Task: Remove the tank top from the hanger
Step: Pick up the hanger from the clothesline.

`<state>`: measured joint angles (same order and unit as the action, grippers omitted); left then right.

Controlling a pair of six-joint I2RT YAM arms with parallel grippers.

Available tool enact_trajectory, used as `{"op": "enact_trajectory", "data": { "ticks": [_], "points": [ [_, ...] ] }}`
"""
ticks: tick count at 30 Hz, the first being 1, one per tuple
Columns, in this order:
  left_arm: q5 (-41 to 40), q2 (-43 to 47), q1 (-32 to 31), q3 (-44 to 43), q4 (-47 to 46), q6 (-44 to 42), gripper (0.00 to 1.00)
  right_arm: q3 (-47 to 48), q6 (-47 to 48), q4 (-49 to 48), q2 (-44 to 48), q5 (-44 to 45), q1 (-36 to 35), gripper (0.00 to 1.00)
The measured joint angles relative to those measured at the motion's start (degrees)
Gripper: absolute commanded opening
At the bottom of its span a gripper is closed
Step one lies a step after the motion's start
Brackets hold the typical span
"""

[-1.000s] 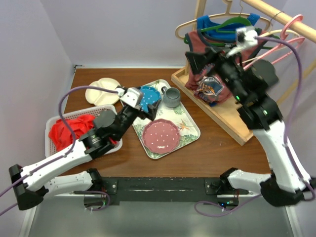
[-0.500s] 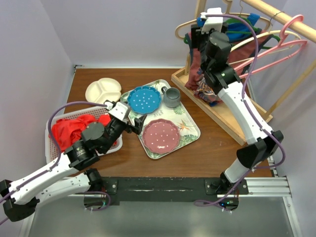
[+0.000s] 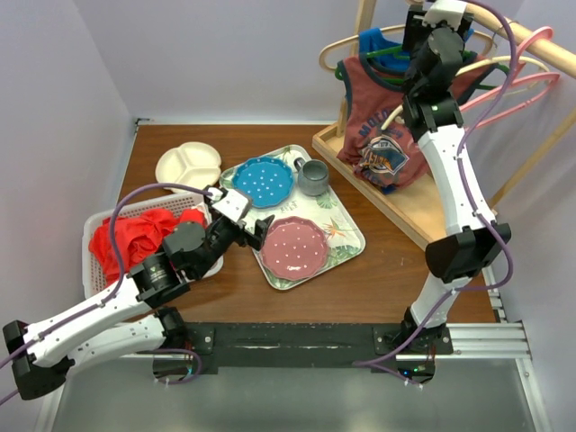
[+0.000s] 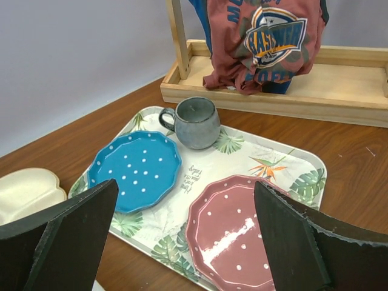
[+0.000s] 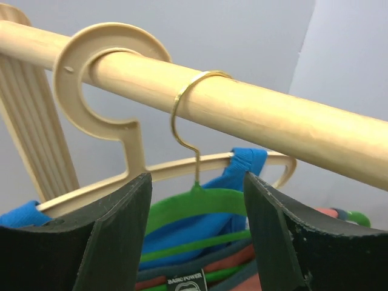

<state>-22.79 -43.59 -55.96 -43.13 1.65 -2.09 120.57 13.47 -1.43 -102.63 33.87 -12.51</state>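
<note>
A maroon tank top with a printed front hangs on a green hanger. The hanger's gold hook rests over the wooden rail. Behind it a blue tank top hangs on a beige hanger. My right gripper is raised to the rail. Its jaws stand apart on either side of the green hanger's top and do not touch it. The black collar label shows just below. My left gripper hovers open and holds nothing over the tray's left edge; the maroon tank top hangs far beyond it.
A leaf-print tray carries a blue plate, a pink plate and a grey mug. A cream divided plate lies behind a white basket of red cloth. Pink hangers hang over the rack's wooden base.
My right arm has swung from in front of the maroon tank top to the rail, and its jaws have narrowed. My left arm has drawn back from the blue plate towards the near side.
</note>
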Motion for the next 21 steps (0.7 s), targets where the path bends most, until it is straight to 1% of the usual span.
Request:
{"op": "enact_trajectory", "data": {
  "ticks": [9, 10, 13, 14, 16, 17, 20, 21],
  "points": [
    [0.04, -0.13, 0.00, 0.00, 0.24, -0.04, 1.00, 6.14, 2.40, -1.31, -6.97, -0.42, 0.61, 0.59],
    [0.02, -0.07, 0.00, 0.00, 0.22, -0.04, 1.00, 6.14, 2.51, -1.31, -7.17, -0.42, 0.68, 0.56],
    [-0.07, 0.28, 0.00, 0.00, 0.22, -0.04, 1.00, 6.27, 3.67, -2.80, -8.02, -0.55, 0.83, 0.50],
    [-0.15, 0.50, 0.00, 0.00, 0.22, -0.04, 1.00, 6.29, 4.00, -2.93, -8.07, -0.52, 0.87, 0.46],
    [-0.20, 0.85, 0.00, 0.00, 0.20, -0.04, 1.00, 6.86, 4.63, -2.99, -8.41, -0.48, 0.92, 0.43],
    [-0.22, 0.94, 0.00, 0.00, 0.20, -0.04, 1.00, 7.04, 4.94, -3.15, -8.59, -0.52, 0.94, 0.38],
    [-0.22, 0.87, 0.00, 0.00, 0.22, -0.04, 1.00, 7.15, 5.60, -3.67, -8.74, -0.79, 1.16, 0.31],
    [-0.22, 0.85, 0.00, 0.00, 0.20, -0.04, 1.00, 7.15, 5.68, -3.78, -8.74, -1.01, 1.33, 0.26]
  ]
}}
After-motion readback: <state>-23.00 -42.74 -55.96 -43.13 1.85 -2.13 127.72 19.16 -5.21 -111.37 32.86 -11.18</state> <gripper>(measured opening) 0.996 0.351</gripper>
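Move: Just ahead of the right fingers, about 5 cm out and 1 cm to the right at roughly their height, stands the neck of the green hanger that carries the red-brown tank top. The rod crosses some 5 cm above that neck; the blue top's wooden hanger has its neck about 4 cm left of the green one and 2 cm farther. The bare hanger's neck is about 15 cm to the hand's right, nearly level with it. The green neck lies roughly 33 cm ahead, 38 cm right and 23 cm above the left hand. Reaching about 4 cm forward under the rod, with a slight sink near the end, the right hand brings its open fingers around the green hanger's neck, one to each side of the hook's stem. The advance then stops and the fingers close to roughly half their starting gap, the stem ending up close against the right-hand finger. ##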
